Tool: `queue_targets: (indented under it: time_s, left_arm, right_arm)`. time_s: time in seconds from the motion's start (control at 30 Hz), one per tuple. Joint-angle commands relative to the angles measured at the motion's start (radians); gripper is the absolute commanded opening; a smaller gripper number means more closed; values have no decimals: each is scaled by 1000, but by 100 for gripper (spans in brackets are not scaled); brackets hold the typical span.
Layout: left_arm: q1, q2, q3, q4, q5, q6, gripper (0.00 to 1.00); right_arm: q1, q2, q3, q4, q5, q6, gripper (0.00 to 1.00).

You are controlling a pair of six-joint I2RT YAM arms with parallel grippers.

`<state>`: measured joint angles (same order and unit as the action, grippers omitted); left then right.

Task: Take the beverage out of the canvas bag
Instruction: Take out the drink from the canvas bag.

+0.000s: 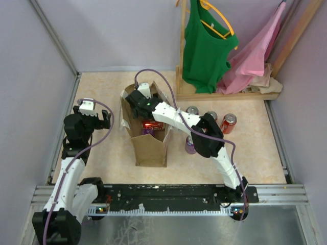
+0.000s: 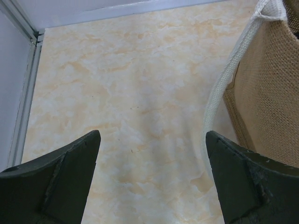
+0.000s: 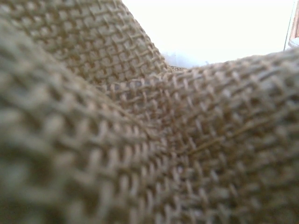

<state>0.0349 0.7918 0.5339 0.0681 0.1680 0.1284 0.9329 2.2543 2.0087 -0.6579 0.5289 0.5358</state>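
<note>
The canvas bag stands upright mid-table, its mouth open to the top view. Inside lies a red beverage can with something purple just below it. My right gripper reaches over the bag's right rim, down inside. Its fingers are hidden there, and the right wrist view shows only blurred tan weave pressed close. My left gripper hovers left of the bag, open and empty over bare table. The bag's wall and a pale strap handle fill the right edge of the left wrist view.
Two silver-topped cans, a red can and a purple can stand right of the bag, near my right arm. A wooden rack with a green top and pink cloth stands at the back right.
</note>
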Motion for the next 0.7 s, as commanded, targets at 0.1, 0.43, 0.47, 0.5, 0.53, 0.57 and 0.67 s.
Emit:
queue_targets:
  time_s: [0.1,0.43,0.47,0.5,0.53,0.57,0.67]
  left_arm:
    - [-5,-13,-2,18,22,-8,100]
    - [-5,1,0,12,17,-9,100]
    - [-6,1,0,13,15,-8,100]
    - [-6,2,0,14,11,-8,100]
    - [-6,2,-1,16,10,-8,100]
    - [-6,4,0,17,9,-7,100]
    - [-6,5,-1,22,10,-9,100]
  right_arm:
    - [-33,72,-44,-76,1,40,88]
    - [-41,92,-67,-73,-21,42,46]
    - [-41,88,-70,-74,-20,37,40]
    - [-42,85,-74,-73,-20,31,33]
    - [-42,78,-79,-71,-18,26,26]
    - [-41,68,-85,-71,-13,21,18]
    - [-42,37,-99,-72,0,1,0]
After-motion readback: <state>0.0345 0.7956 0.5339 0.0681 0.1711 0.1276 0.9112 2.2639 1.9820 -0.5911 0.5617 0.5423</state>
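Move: The purple can at the far end of the canvas bag sits almost between the right gripper's open fingers, its middle about 2 cm ahead, 1 cm to the right and 2 cm lower. The red can lying across the bag is some 5 cm back and 4 cm right of the hand; a second purple can is about 9 cm back and 2 cm right, both roughly 4 cm lower. From the left hand, the far purple can is about 7 cm ahead, 25 cm right and 13 cm down. Ease the right gripper forward about 1.5 cm, deeper into the far end of the canvas bag over the far purple can, with the fingers still slanting forward and down. Towards the end of that reach, close the wide-open fingers by roughly a quarter of their range until they stop on the can's sides, then stay there with the can pinched. ##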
